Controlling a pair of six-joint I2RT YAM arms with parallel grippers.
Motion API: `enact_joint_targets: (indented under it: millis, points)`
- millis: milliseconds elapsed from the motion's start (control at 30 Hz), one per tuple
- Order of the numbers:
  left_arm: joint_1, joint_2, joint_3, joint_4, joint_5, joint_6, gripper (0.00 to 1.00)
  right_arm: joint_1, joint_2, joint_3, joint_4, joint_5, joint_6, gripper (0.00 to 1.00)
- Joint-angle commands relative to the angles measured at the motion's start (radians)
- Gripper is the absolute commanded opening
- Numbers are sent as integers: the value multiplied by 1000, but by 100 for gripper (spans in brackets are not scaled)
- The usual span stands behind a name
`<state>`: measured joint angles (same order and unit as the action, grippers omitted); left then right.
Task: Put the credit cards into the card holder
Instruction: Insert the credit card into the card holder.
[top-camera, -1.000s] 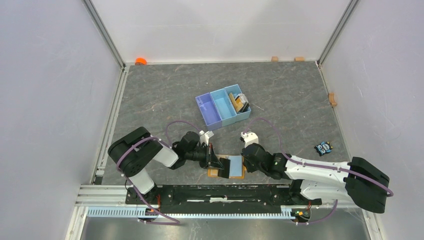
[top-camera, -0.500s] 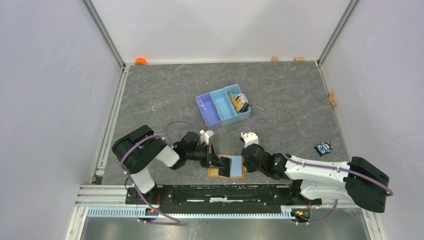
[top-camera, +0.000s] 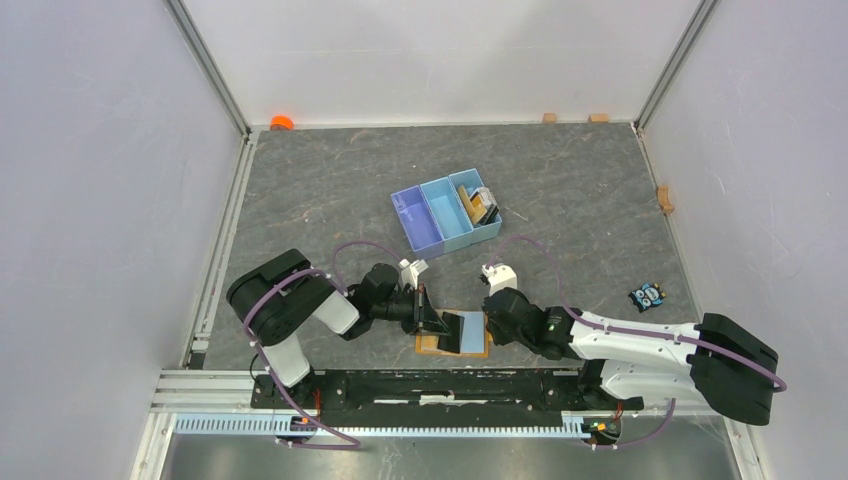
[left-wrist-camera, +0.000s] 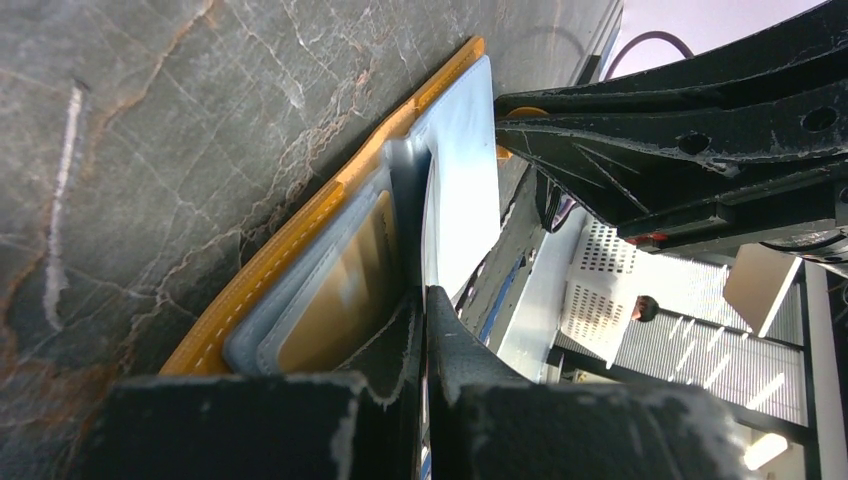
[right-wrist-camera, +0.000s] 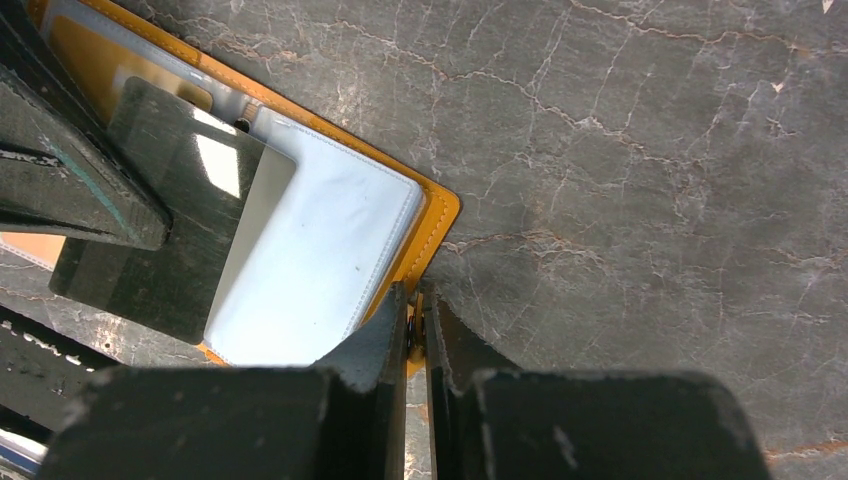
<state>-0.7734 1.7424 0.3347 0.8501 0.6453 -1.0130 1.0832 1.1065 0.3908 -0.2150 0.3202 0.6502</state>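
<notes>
The orange-tan card holder (top-camera: 478, 349) lies open near the table's front edge, its light-blue panel (right-wrist-camera: 320, 255) facing up. My left gripper (top-camera: 437, 322) is shut on a black credit card (right-wrist-camera: 165, 215), which lies tilted over the holder's middle; in the left wrist view the card shows edge-on between the fingers (left-wrist-camera: 424, 295). A gold card (left-wrist-camera: 340, 290) sits inside a clear grey pocket on the holder's left half. My right gripper (right-wrist-camera: 415, 300) is shut on the little clasp tab at the holder's right edge (right-wrist-camera: 432, 215). More cards (top-camera: 480, 205) stand in a blue tray.
The blue three-compartment tray (top-camera: 428, 222) sits mid-table behind the grippers. A small black-and-blue gadget (top-camera: 648, 296) lies at the right. An orange object (top-camera: 281, 122) and small wooden blocks (top-camera: 598, 117) lie along the back and right walls. The metal rail (top-camera: 400, 385) runs just in front.
The left gripper has slid the black card to the right over the light-blue panel, so less of that panel shows. The right gripper has stayed on the tab.
</notes>
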Motion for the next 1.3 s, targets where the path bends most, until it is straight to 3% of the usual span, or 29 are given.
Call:
enact_joint_targets:
  millis: [0,633,800,967,1267]
  points:
    - [7,23,1,24,-67,31,2,6,16,0,-60,21,8,0]
    - [2,82,-32,110,-54,-33,2,13,38,13,-62,23,8,0]
    - [-14,78,-26,90,-76,-34,13,15,38,19,-64,24,8,0]
    - [-21,6,-7,-49,-108,27,24,17,27,23,-94,56,15,0]
    - [-21,-195,82,-505,-232,237,41,17,-9,14,-134,98,34,0]
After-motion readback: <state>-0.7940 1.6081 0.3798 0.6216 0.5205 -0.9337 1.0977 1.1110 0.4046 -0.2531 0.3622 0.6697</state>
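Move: The pocket in the holder's right half, with the black card the left hand holds already partly in it, is centred about 5 cm to that hand's right, level with it in reach and about 1 cm lower. The orange card in the left half is some 4 cm to the hand's left. The blue tray's middle stands roughly 24 cm straight ahead. From the right hand, pinching the holder's right edge, the pocket is about 4 cm to the left. Forward by about half a centimetre, with a slight drift right and down, the left hand works the pinched black card towards and into the right-hand pocket. It then opens its fingers to roughly a third, one on each side of the card, and starts to lift and ease forward, about 1 cm. The right hand stays put, keeping its pinch on the holder's edge. ##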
